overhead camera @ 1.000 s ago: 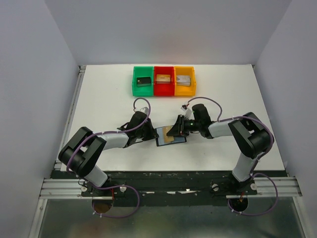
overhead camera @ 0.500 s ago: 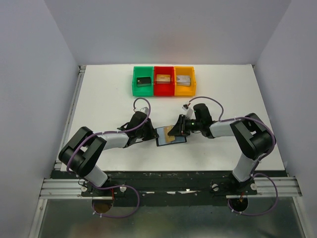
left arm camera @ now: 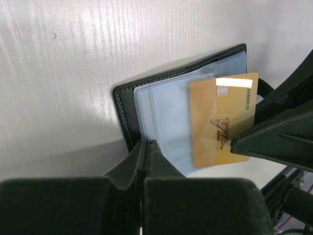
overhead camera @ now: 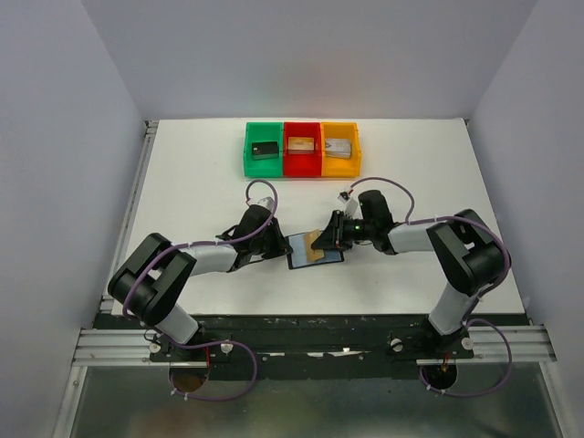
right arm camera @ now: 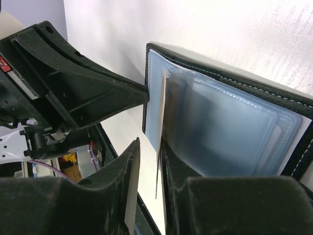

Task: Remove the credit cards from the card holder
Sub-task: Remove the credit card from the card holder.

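Observation:
The black card holder (overhead camera: pixel 310 256) lies open on the white table between both arms, its bluish-grey pockets (left arm camera: pixel 168 117) facing up. My left gripper (left arm camera: pixel 145 145) is shut on its left edge, pinning it. A tan-gold credit card (left arm camera: pixel 222 122) sticks halfway out of a pocket toward the right. My right gripper (right arm camera: pixel 149 152) straddles that card's free end, seen edge-on as a thin strip (right arm camera: pixel 160 112). The card rests against one finger, and a gap shows to the other. Any other credit cards are hidden.
Green (overhead camera: pixel 263 151), red (overhead camera: pixel 302 151) and orange (overhead camera: pixel 340 151) bins stand in a row at the back of the table, each holding a small blocky item. The table's near edge runs just below the card holder.
The right gripper's jaws have narrowed a little around the gold card, and the right arm has shifted slightly rightward. The left gripper and the card holder have not moved.

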`<action>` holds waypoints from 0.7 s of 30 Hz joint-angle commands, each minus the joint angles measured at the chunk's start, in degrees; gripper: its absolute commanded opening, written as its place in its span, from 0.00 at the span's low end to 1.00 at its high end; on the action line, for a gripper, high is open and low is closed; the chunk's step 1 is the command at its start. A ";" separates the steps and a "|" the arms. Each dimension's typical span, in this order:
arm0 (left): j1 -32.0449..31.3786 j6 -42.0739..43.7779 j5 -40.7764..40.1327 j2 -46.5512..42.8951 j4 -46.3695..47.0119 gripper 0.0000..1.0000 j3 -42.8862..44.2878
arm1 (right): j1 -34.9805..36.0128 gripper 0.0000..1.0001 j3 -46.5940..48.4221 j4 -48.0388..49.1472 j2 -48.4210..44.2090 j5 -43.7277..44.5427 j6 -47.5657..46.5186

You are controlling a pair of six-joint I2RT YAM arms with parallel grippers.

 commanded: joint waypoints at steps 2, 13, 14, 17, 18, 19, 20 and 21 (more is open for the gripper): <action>-0.26 1.40 -2.66 1.34 -4.35 0.00 -0.43 | -0.51 0.29 -0.55 -1.80 -1.87 0.89 -1.32; -0.26 1.75 -2.49 1.25 -4.36 0.00 -0.16 | -0.51 0.18 -0.38 -5.31 -3.28 4.05 -2.73; -0.26 1.84 -2.49 1.25 -4.36 0.00 -0.08 | -0.59 0.16 -0.29 -5.66 -3.28 4.14 -2.81; -0.26 1.93 -2.40 1.25 -4.27 0.00 0.01 | -0.51 0.07 -0.02 -6.89 -3.54 4.66 -3.25; -0.26 2.01 -2.40 1.25 -4.18 0.00 0.01 | -0.51 0.04 0.15 -7.51 -3.54 4.84 -3.25; -0.26 2.01 -2.40 1.08 -4.27 0.00 0.10 | -0.51 0.00 0.24 -8.38 -3.54 5.19 -3.25; -0.26 1.93 -2.31 0.99 -4.27 0.00 -0.07 | -0.51 0.00 0.50 -9.52 -3.63 5.72 -3.43; -0.26 2.01 -2.40 0.73 -4.18 0.00 -0.16 | -0.59 0.00 0.68 -10.49 -3.81 6.42 -3.60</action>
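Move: The credit card stands tilted out of its clear sleeve between the right hand's parted fingers. Its middle is about 1 cm ahead of that hand point, 1 cm to its left and 1 cm below. The open card holder's middle is straight under the right hand, some 2 cm down, and the left fingertips are roughly 7 cm to the left, level fore and aft, and 2 cm lower. From the left hand the card lies about 6 cm to the right, level fore and aft, and 1 cm higher. The right fingers close from about a third open to shut and pinch the card between them, one on each face. As they close, the hand draws about 1 cm to the right, away from the left fingertips, and late on sinks nearly 1 cm towards the holder with a slight roll. The left hand stays still, its shut fingertips still resting on the holder's left part. ##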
